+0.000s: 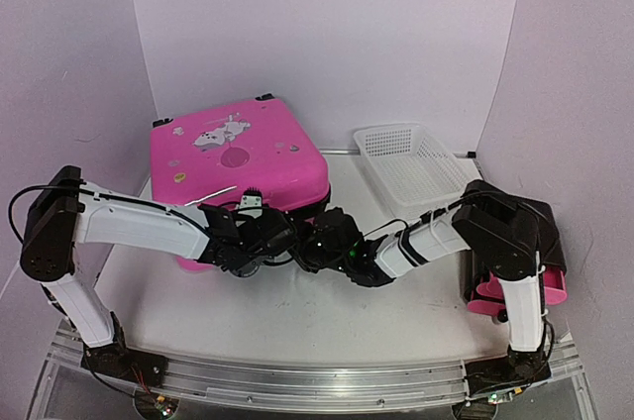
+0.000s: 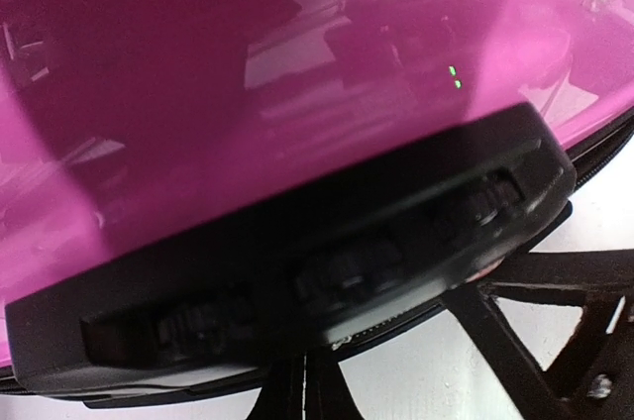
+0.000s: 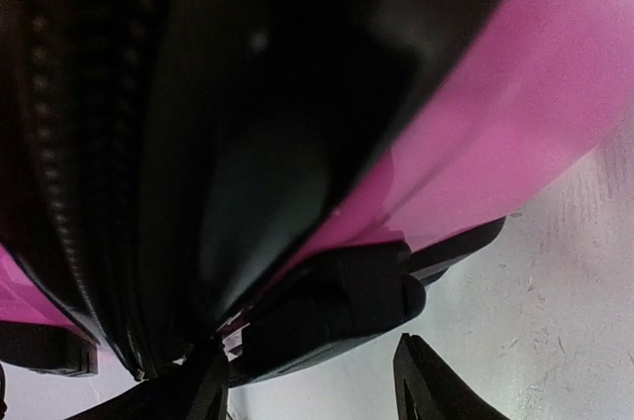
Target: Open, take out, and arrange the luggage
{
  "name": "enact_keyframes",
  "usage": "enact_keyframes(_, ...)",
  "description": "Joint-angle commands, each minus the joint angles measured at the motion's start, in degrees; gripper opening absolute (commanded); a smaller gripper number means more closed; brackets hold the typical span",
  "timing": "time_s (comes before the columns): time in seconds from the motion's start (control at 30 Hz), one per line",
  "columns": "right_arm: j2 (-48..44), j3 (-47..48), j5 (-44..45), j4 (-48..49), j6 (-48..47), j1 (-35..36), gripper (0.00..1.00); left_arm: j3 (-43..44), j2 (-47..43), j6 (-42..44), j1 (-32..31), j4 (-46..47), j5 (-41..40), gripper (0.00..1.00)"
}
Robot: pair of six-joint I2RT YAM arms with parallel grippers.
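The luggage (image 1: 238, 157) is a hot-pink hard-shell suitcase lying flat at the back left, sticker lid up. Both arms reach its near edge. My left gripper (image 1: 260, 240) is low against the front wall. In the left wrist view its fingers (image 2: 302, 385) are shut, tips up against the black band (image 2: 327, 262) under the glossy pink shell (image 2: 248, 93); whether they pinch anything is hidden. My right gripper (image 1: 319, 232) is at the near right corner. In the right wrist view it (image 3: 312, 390) stands open under a black block (image 3: 327, 311) on the pink shell (image 3: 515, 123), beside the zipper band (image 3: 59, 143).
A white mesh basket (image 1: 411, 164) stands at the back right. A small black cabinet with pink drawers (image 1: 540, 271) sits at the right edge behind the right arm. White table (image 1: 297, 321) stretches between the arm bases and the suitcase. Lilac walls close three sides.
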Motion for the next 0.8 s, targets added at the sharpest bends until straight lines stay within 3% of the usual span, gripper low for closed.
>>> enact_keyframes(0.0,1.9,3.2,6.9,8.3,2.5,1.5,0.58,-0.2,-1.4,2.3,-0.5,5.0,0.6,0.00)
enact_keyframes(0.17,4.3,2.6,11.8,10.9,7.4,2.3,0.53,-2.1,-2.6,0.5,-0.3,5.4,0.1,0.00)
enact_keyframes(0.3,4.3,2.1,12.8,12.7,6.4,2.3,0.31,-3.9,-3.9,-1.2,-0.2,4.6,-1.1,0.00)
enact_keyframes(0.57,2.8,-1.3,17.7,14.1,4.5,1.3,0.14,-5.6,-4.4,-9.0,0.2,-4.5,-2.0,0.00)
enact_keyframes(0.67,3.4,-1.9,17.3,17.6,4.7,0.0,0.03,-6.8,-4.0,-13.4,0.2,-9.1,-1.7,0.00)
enact_keyframes(0.77,3.6,-2.9,17.7,19.7,5.2,-1.0,0.01,-8.6,-5.0,-17.6,0.2,-14.0,-2.1,0.00)
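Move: The luggage's black handle, low on the front of the lower shell, sits between the right gripper's open fingers, its middle roughly 1 cm ahead and 2 cm left. From that hand the zipper pull is about 2 cm ahead, 5 cm left and 3 cm up. The shut left fingertips are at that pull, 1 cm ahead of them; from them the handle lies about 1 cm ahead, 3 cm right and 4 cm lower, and the lock block some 3 cm ahead and 4 cm above. Close the right gripper from a bit over half open until it pinches the black handle, easing the hand about 1 cm left and slightly up while its fingertips tilt up some 10 degrees and swing clockwise nearly as much, then hold. Keep the left gripper shut on the zipper pull, nearly in place, rolling it about 10 degrees, left side down, late on. ##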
